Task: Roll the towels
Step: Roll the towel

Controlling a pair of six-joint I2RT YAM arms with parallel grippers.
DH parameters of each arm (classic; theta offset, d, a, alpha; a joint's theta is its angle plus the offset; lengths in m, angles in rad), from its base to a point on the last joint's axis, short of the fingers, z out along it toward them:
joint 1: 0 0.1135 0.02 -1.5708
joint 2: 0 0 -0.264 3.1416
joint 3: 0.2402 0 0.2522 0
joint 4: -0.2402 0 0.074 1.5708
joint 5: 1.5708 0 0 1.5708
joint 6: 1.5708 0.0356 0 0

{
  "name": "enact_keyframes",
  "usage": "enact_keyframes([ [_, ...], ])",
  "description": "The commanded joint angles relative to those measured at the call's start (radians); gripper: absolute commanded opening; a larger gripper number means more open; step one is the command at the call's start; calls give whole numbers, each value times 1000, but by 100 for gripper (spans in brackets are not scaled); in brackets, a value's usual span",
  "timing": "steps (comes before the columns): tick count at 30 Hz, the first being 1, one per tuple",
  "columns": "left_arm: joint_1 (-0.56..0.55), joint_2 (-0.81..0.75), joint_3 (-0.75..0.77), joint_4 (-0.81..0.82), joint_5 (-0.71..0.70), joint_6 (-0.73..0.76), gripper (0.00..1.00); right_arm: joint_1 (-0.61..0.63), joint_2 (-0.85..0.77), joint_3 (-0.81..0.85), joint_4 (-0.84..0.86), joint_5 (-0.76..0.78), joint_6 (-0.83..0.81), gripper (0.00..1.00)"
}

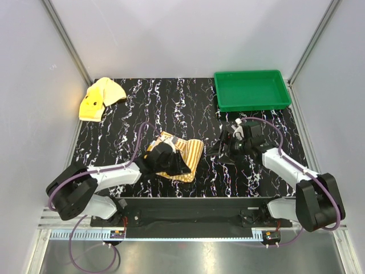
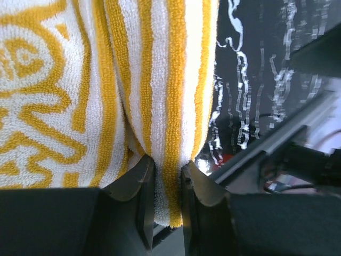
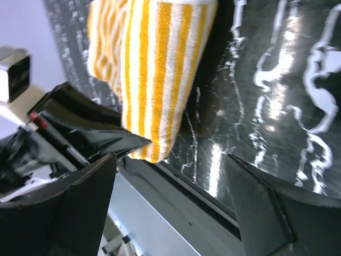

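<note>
The orange-and-cream striped towel (image 1: 187, 161) lies bunched and folded near the table's front, left of centre. My left gripper (image 1: 164, 157) sits on its left part. In the left wrist view the jaws (image 2: 168, 184) pinch a fold of the striped towel (image 2: 154, 80), whose lettering shows at the left. My right gripper (image 1: 223, 149) hovers a little to the right of that towel, apart from it. Its fingers stand wide open and empty (image 3: 170, 200), with the striped towel (image 3: 154, 69) ahead. The yellow towel (image 1: 100, 98) lies crumpled at the back left corner.
A green plastic tray (image 1: 251, 90) stands at the back right of the black marbled table (image 1: 171, 108). Grey walls close in on the left, right and back. A black rail (image 1: 188, 208) runs along the front edge by the arm bases.
</note>
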Motion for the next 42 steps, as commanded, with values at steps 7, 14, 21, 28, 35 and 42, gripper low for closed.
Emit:
enact_keyframes([
  [7,103,18,-172,513,288,-201,8,96,128,-110,563,-114,148,91],
  [14,171,75,-241,671,374,-274,6,176,313,-141,765,-80,167,91],
  [21,218,202,-330,911,438,-377,3,216,470,-150,919,-78,196,91],
  [28,228,313,-358,1055,454,-411,2,241,559,-149,1068,-103,245,88],
  [35,249,336,-364,1058,454,-405,6,252,570,-155,1066,-109,255,41],
  [42,228,34,-218,332,318,-129,59,253,401,-8,439,81,81,34],
])
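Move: My empty right hand stands out to the right of the towel's turned-over striped edge, which lies some 10 cm to its left, level with it forward and back, and about 8 cm lower. My left gripper, already pinching the near end of that edge, is roughly 13 cm to the left, 6 cm back and 5 cm below. The green bin sits about 25 cm ahead and 15 cm right. From my left hand, the edge's middle is around 4 cm ahead, 4 cm right and slightly below. My right hand swings left about 10 cm with its fingers wide open, sinking some 8 cm on the way, mostly after the first stretch, and then closes on the towel's striped edge just beyond my left gripper. Meanwhile my left hand keeps its pinch almost in place, tips its fingers some 30 degrees flatter, and at the very end starts to open around the towel. ##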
